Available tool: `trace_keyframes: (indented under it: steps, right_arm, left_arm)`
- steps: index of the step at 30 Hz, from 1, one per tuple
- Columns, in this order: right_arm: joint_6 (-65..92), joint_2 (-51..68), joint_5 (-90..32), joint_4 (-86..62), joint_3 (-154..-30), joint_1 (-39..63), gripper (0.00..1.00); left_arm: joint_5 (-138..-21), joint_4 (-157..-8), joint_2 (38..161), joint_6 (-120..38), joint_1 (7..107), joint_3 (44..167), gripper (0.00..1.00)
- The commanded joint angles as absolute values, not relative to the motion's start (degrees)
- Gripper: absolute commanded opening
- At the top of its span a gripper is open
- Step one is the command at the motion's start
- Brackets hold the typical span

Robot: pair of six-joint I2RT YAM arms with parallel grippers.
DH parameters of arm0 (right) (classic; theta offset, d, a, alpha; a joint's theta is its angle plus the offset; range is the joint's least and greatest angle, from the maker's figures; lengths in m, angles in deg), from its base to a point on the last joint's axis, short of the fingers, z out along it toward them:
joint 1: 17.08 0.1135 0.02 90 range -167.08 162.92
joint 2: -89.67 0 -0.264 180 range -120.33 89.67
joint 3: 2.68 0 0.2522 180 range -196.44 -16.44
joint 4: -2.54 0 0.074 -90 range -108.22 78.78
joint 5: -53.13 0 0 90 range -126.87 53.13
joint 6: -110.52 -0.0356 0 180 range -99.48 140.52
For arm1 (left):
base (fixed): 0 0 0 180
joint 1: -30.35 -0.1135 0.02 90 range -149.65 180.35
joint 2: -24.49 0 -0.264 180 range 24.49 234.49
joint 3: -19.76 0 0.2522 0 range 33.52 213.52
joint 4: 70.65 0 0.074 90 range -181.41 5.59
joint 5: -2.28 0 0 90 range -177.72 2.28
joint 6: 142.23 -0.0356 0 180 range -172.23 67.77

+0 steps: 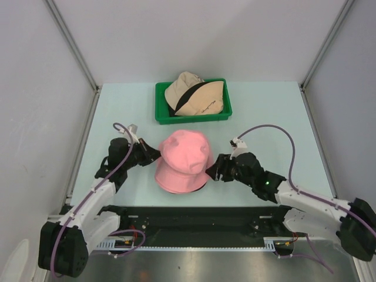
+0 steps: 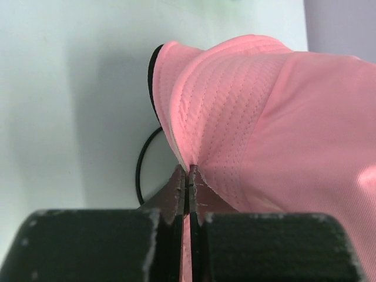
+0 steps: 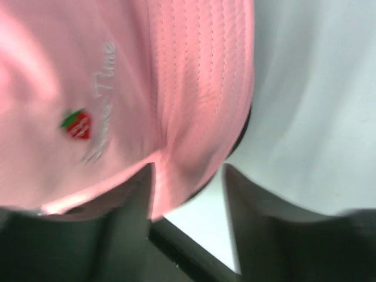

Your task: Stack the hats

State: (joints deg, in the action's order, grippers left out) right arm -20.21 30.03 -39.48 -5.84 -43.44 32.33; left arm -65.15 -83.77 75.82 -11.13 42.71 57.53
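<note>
A pink hat [image 1: 183, 160] sits over a black wire stand in the middle of the table. My left gripper [image 1: 151, 155] is shut on its left brim, and the left wrist view shows the pink hat [image 2: 252, 117] fabric pinched between the jaws of the gripper [image 2: 189, 176]. My right gripper [image 1: 212, 171] is at the hat's right brim with its jaws apart. In the right wrist view the pink hat [image 3: 117, 100] brim hangs loose between the open fingers [image 3: 138, 194]. A beige hat [image 1: 194, 94] with a black band [image 1: 191, 93] lies in the green tray [image 1: 160, 114].
A thin black wire ring of the stand [image 2: 141, 167] shows under the pink hat's brim on the table. The green tray stands at the back centre. Grey walls close in both sides, and a black rail [image 1: 188, 220] runs along the near edge.
</note>
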Motion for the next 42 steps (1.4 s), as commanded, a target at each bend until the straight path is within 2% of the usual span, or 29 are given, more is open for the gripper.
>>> trace_keyframes:
  steps: [1,3,9,13,26,37,42]
  right_arm:
    - [-14.6,40.9,-43.1,-18.2,-45.4,30.9,0.7]
    - [-13.7,44.8,-42.3,-20.3,-46.0,28.1,0.77]
    - [-11.8,44.9,-26.7,-14.6,-46.1,13.8,0.78]
    - [-12.1,39.9,-20.4,-6.9,-45.6,10.5,0.78]
    - [-19.9,26.7,-10.9,24.4,-38.3,10.6,0.78]
    - [-22.4,12.0,-4.6,44.0,-40.0,10.6,0.78]
    - [-22.9,7.3,-3.9,46.6,-42.0,10.8,0.78]
  left_arm:
    - [-67.8,-90.9,78.4,-20.5,42.0,62.3,0.0]
    - [-68.3,-91.7,79.8,-21.0,42.0,63.2,0.0]
    - [-70.3,-92.3,81.4,-21.4,42.0,65.3,0.0]
    - [-73.0,-93.1,83.2,-22.7,42.0,68.1,0.0]
    - [-75.2,-90.7,92.2,-23.7,42.0,73.6,0.0]
    - [-73.1,-88.5,85.5,-25.0,42.0,70.4,0.0]
    - [-71.8,-85.3,80.9,-25.2,42.0,67.2,0.0]
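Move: The right hand, fingers already half open at the right brim of the top pink hat, has that hat's middle about 9 cm to its left, 4 cm ahead and slightly below. The black hat underneath is centred some 9 cm left, 2 cm ahead and 7 cm lower; the green bin lies about 30 cm ahead and 6 cm left, some 8 cm lower. The left hand still pinches the opposite brim, the pink hat's middle about 10 cm to its right, 3 cm back and slightly below. The right hand opens its fingers further and backs off to the right and upward, about 7 cm out and 4.5 cm up while starting forward, then comes back left and a little down to the pink hat's right brim, ending some 6 cm farther forward than it began, rolled about 20 degrees with its left side up, the fingers open and not yet shut on the brim. Meanwhile the left hand keeps its pinch and carries its side of the brim forward about 5 cm and a little left, rolling left side up, before easing back about 1 cm and lifting slightly. ##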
